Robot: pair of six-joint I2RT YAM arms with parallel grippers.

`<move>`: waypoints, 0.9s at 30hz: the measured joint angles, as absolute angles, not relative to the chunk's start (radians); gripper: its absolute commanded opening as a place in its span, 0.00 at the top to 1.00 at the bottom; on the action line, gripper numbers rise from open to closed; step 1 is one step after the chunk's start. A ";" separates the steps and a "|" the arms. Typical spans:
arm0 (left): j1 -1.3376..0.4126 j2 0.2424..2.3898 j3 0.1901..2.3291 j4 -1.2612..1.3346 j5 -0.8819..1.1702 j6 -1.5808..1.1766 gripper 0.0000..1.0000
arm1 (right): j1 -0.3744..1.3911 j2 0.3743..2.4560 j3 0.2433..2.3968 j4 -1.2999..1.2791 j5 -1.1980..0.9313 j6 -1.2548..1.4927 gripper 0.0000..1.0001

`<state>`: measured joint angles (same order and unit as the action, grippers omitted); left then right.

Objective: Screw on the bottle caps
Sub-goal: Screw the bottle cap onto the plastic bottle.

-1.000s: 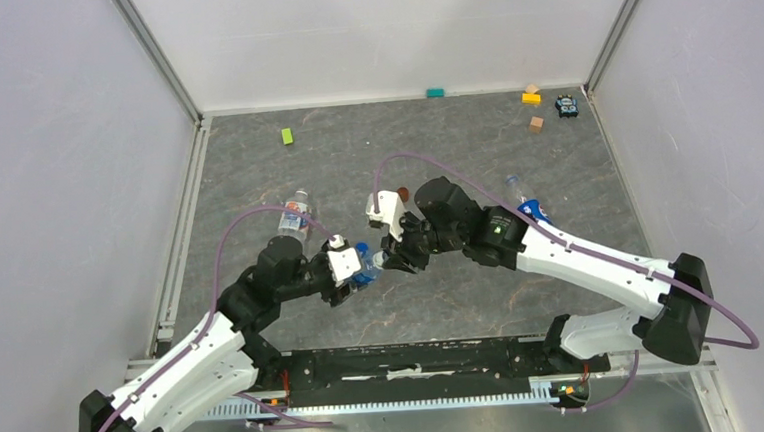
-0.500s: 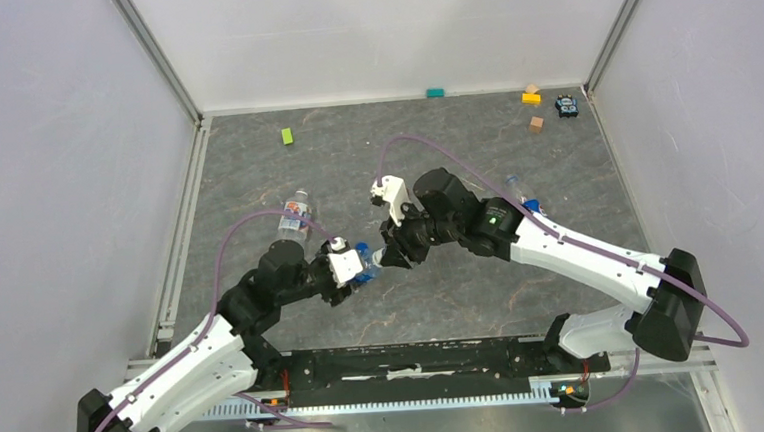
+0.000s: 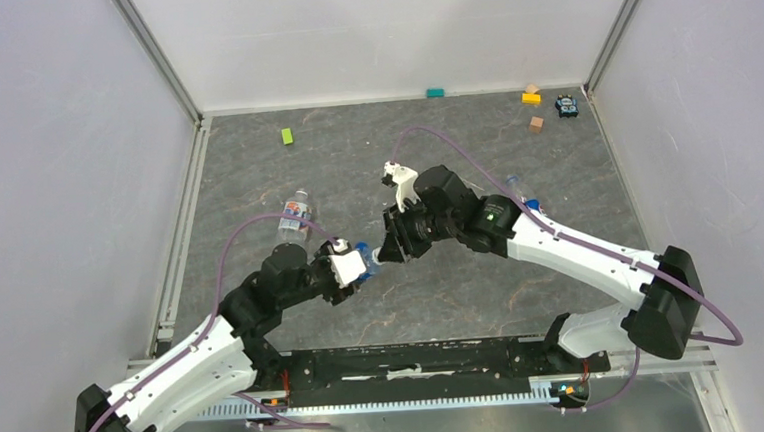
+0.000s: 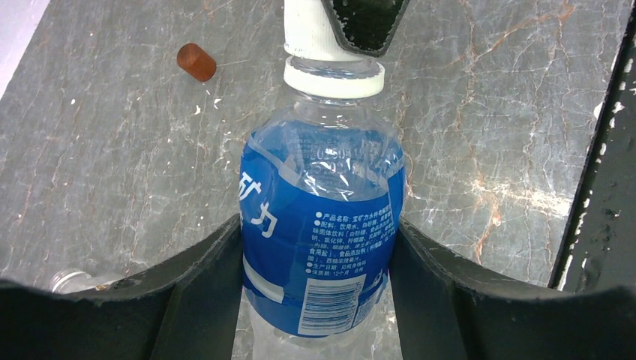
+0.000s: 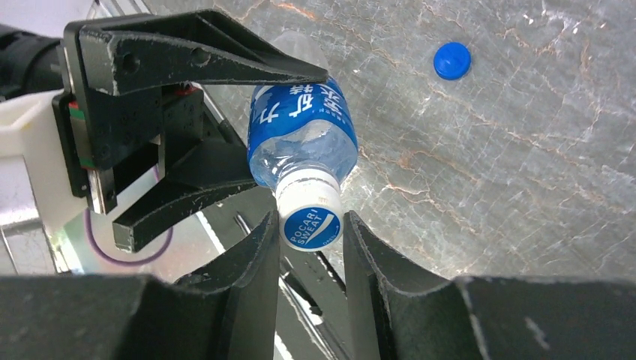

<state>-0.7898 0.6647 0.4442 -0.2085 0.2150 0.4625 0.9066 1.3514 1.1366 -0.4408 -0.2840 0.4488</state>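
Note:
A clear bottle with a blue label is held off the table, my left gripper shut on its labelled body. A white cap with a blue top sits on that bottle's neck, and my right gripper is shut on it. From above, both grippers meet at the table's middle, left gripper, right gripper. A solid blue cap lies loose on the table. A second bottle lies at left; a third bottle is partly hidden behind my right arm.
A red-brown disc lies on the grey table beyond the held bottle. Toy blocks sit near the back wall: green, teal, yellow, tan, plus a small dark toy. White walls enclose three sides.
My right wrist has rotated around the cap, its white camera mount swinging up and to the right. The left arm and the bottle have barely moved.

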 measured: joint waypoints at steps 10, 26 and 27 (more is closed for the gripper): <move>-0.808 0.665 0.433 -0.210 0.165 0.468 0.98 | 0.908 1.352 1.093 -0.400 -0.231 0.656 0.77; -0.833 0.665 0.430 -0.134 0.204 0.477 0.98 | 0.914 1.275 1.076 -0.370 -0.124 0.706 0.16; -0.833 0.667 0.430 -0.131 0.209 0.477 0.98 | 0.914 1.255 1.076 -0.368 -0.114 0.691 0.15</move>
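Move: The white bottle cap is already on the bottle's neck and pinched in the right fingertips, within about 1 cm to the left of that hand point and 1 cm below it. The left hand holds the bottle by its label, with the cap some 8 cm above that hand, 4 cm to its right and 2 cm ahead. From the right hand, the blue cap lies on the table about 8 cm ahead, 6 cm left and 20 cm below; the brown cap is roughly 20 cm ahead, 3 cm right and equally low. Still pinching the white cap, the right hand twists it on about 15 degrees more, clockwise looking along its fingers at the cap, while both hands sink together by under 1 cm or so. The right fingers then spread wide, let go of the cap and back off some 3 cm, mostly upward and slightly forward, while the left hand keeps its grip on the bottle and carries it about 1.5 cm up and to the right. ##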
